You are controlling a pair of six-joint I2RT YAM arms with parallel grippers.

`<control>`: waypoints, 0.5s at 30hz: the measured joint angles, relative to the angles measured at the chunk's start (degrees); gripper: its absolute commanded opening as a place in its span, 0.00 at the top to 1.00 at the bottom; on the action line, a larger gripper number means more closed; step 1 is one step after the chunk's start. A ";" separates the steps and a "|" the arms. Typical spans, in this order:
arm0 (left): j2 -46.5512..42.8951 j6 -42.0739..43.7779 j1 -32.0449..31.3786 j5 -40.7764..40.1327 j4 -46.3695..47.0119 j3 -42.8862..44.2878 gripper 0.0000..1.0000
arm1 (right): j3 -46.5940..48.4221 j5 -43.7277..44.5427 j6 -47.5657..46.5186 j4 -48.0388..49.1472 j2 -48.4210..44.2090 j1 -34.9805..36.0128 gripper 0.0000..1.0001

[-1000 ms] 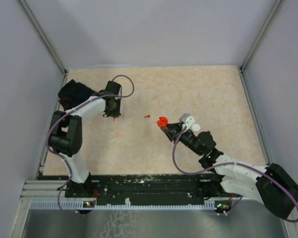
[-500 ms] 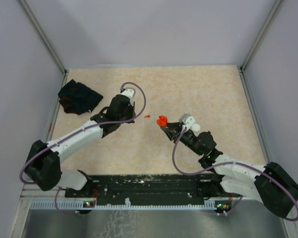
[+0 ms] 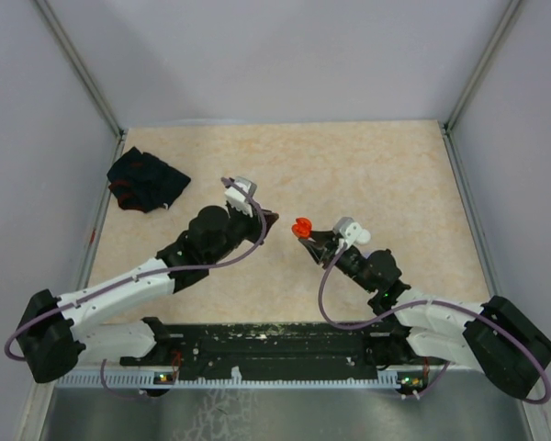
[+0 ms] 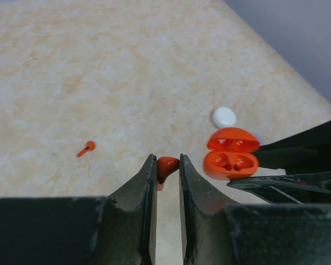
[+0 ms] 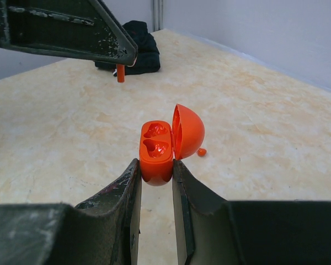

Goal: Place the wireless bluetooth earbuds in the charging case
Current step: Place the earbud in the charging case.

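Note:
My right gripper (image 5: 156, 165) is shut on the base of an open red charging case (image 5: 156, 150), its lid (image 5: 188, 132) hinged up and both sockets empty. In the top view the case (image 3: 301, 226) hangs over mid-table at the right gripper (image 3: 309, 236). My left gripper (image 4: 165, 161) is shut on one red earbud (image 4: 167, 165), just left of the case (image 4: 231, 155). From the right wrist view that earbud's stem (image 5: 121, 73) pokes down below the left gripper (image 5: 124, 55). A second red earbud (image 4: 86, 148) lies loose on the table.
A black cloth (image 3: 147, 179) lies at the back left by the wall. A small white oval thing (image 4: 224, 116) rests on the table just beyond the case. Grey walls enclose the beige table (image 3: 386, 165) on three sides.
My left arm has swung from beside the black cloth to mid-table, ending close to the left of the case. The right gripper and case have barely shifted.

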 measured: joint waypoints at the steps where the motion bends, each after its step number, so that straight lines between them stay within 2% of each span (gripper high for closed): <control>1: -0.17 0.13 -1.01 0.31 1.66 -0.55 0.87 | -0.17 0.00 -0.02 0.33 0.00 0.00 1.00; 15: 0.48 3.80 -9.77 3.58 21.55 -5.33 0.86 | -1.29 -0.02 -0.46 3.93 0.00 0.00 1.00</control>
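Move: The open red case, held up in the right fingers, lies about 7 cm to the left hand's right, some 2 cm nearer the base and 3 cm lower. Down on the table, around 21 cm below the left hand, the loose earbud is about 12 cm straight ahead and the white case 6 cm ahead and 24 cm right. From the right hand, the red case sits at its fingertips, about 1 cm ahead, left and up. Back, to the right and upward together, the left hand swings about 9 cm, easing off, and carries the still-pinched earbud across to just above the near side of the open red case. Its wrist turns clockwise some 15 degrees while the fingers tip upward about as much, staying shut on the earbud. The right hand holds the red case practically still. ##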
